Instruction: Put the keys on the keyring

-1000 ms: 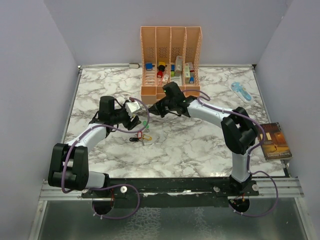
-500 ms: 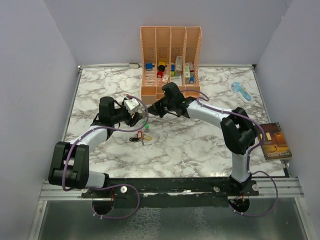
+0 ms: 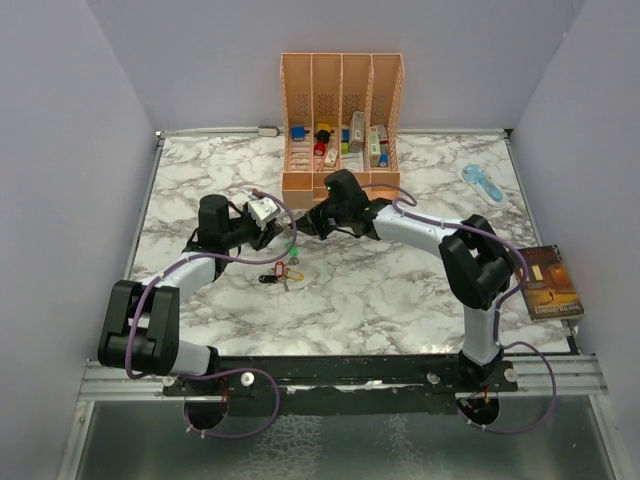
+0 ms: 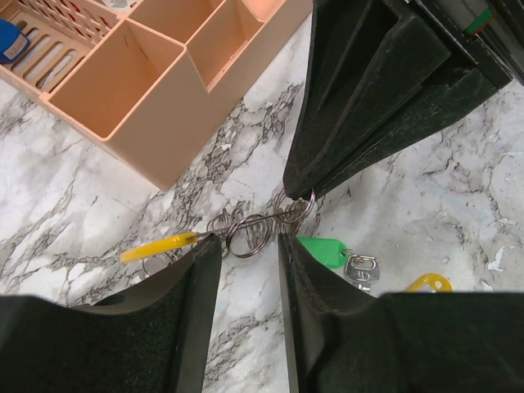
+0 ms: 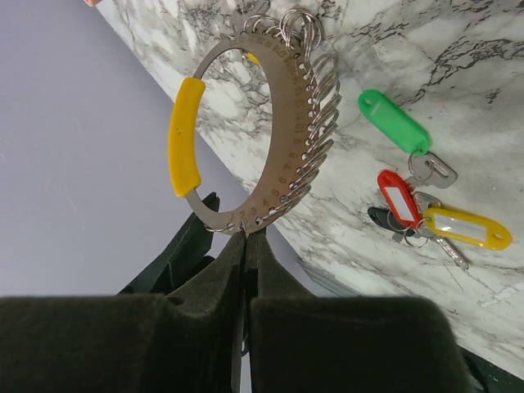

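The keyring (image 5: 282, 123) is a silvery numbered hoop with a yellow band (image 5: 184, 135) and several small split rings along it. My right gripper (image 5: 246, 233) is shut on its lower edge and holds it upright over the marble. The keys lie loose on the table below: a green-tagged one (image 5: 393, 121), then red (image 5: 395, 199), yellow (image 5: 463, 228) and black (image 5: 385, 219) in a cluster (image 3: 280, 272). My left gripper (image 4: 250, 241) faces the hoop with its jaws a little apart. Split rings hang between the tips.
A peach desk organizer (image 3: 342, 120) with small items stands at the back, close behind both grippers (image 4: 139, 90). A light-blue gadget (image 3: 483, 184) lies at the back right. A book (image 3: 550, 282) rests at the right edge.
My left gripper has moved closer to the keyring and its jaws have narrowed. The right gripper stays shut on the keyring, shifted only slightly.
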Controlling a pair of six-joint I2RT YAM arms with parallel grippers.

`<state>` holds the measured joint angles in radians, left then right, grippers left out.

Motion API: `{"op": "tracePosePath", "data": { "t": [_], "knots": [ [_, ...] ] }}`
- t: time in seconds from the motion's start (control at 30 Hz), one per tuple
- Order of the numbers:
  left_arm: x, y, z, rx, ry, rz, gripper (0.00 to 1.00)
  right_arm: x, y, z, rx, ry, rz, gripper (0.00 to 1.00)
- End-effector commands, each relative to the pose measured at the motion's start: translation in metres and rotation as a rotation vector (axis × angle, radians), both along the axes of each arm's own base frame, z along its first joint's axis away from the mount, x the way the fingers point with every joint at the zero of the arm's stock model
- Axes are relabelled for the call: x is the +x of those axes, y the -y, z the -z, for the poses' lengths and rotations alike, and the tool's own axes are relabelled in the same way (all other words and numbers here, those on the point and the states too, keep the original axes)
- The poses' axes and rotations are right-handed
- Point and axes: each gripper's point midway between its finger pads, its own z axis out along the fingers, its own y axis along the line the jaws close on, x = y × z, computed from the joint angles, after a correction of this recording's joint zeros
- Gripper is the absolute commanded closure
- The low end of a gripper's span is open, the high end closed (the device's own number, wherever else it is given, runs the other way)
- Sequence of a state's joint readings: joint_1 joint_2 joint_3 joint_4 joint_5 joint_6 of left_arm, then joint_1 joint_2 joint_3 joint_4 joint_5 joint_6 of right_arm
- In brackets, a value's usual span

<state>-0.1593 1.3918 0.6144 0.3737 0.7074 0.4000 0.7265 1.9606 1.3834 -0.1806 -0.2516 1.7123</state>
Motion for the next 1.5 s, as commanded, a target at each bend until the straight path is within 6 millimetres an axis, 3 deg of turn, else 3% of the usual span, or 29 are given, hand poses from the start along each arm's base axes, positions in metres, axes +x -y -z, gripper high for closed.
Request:
{"op": "tracePosePath", "data": {
  "t": [0.0,0.37,0.6,0.87,1.07,1.2,1.47],
  "knots": [
    [0.0,0.002,-0.001,0.003,0.014,0.016,0.65,-0.005,-0.006,-0.011,0.039,0.02,-0.021,0.99],
    [-0.004,0.007,0.002,-0.012,-0.003,0.045,0.75,-0.004,-0.008,-0.012,0.051,0.022,-0.023,0.99],
    [-0.003,0.009,0.001,-0.019,-0.004,0.051,0.99,-0.005,-0.007,-0.011,0.052,0.022,-0.022,0.99],
    [-0.005,0.008,0.003,-0.022,-0.009,0.05,1.0,-0.006,-0.007,-0.009,0.055,0.025,-0.028,0.99],
    [0.0,0.01,-0.014,-0.016,-0.002,0.066,1.0,-0.013,-0.005,0.004,0.057,0.041,-0.065,0.99],
    [0.004,0.015,-0.03,-0.021,0.004,0.101,1.0,-0.015,-0.008,-0.006,0.117,0.183,-0.122,0.99],
    [0.0,0.026,-0.055,-0.072,-0.019,0.164,1.0,-0.01,0.003,-0.042,0.078,0.479,-0.214,0.71]
  ]
}}
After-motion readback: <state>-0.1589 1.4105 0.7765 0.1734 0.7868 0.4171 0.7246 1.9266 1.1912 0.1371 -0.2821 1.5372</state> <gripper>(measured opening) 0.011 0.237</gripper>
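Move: One of the keyring's small rings, by the end that the right fingers already pinch, sits between the part-open left fingertips, about 1 cm ahead and 1 cm right of the left hand point, at its height. From the right hand it lies some 2 cm left and 1 cm ahead. On the table, 11 cm below the left hand, the green key lies 4 cm back and 2 cm right, the red one 8 cm back and 1 cm left. The small ring at the keyring's end is pinched by the left fingers, which shut fully while that hand nearly stays, sinking half a centimetre, then rises about 3 cm, drifting 1 cm right. The right hand keeps its pinch at first, dips some 2 cm and slightly back, then comes up about 1 cm, opening a quarter and tipping its fingers up. ##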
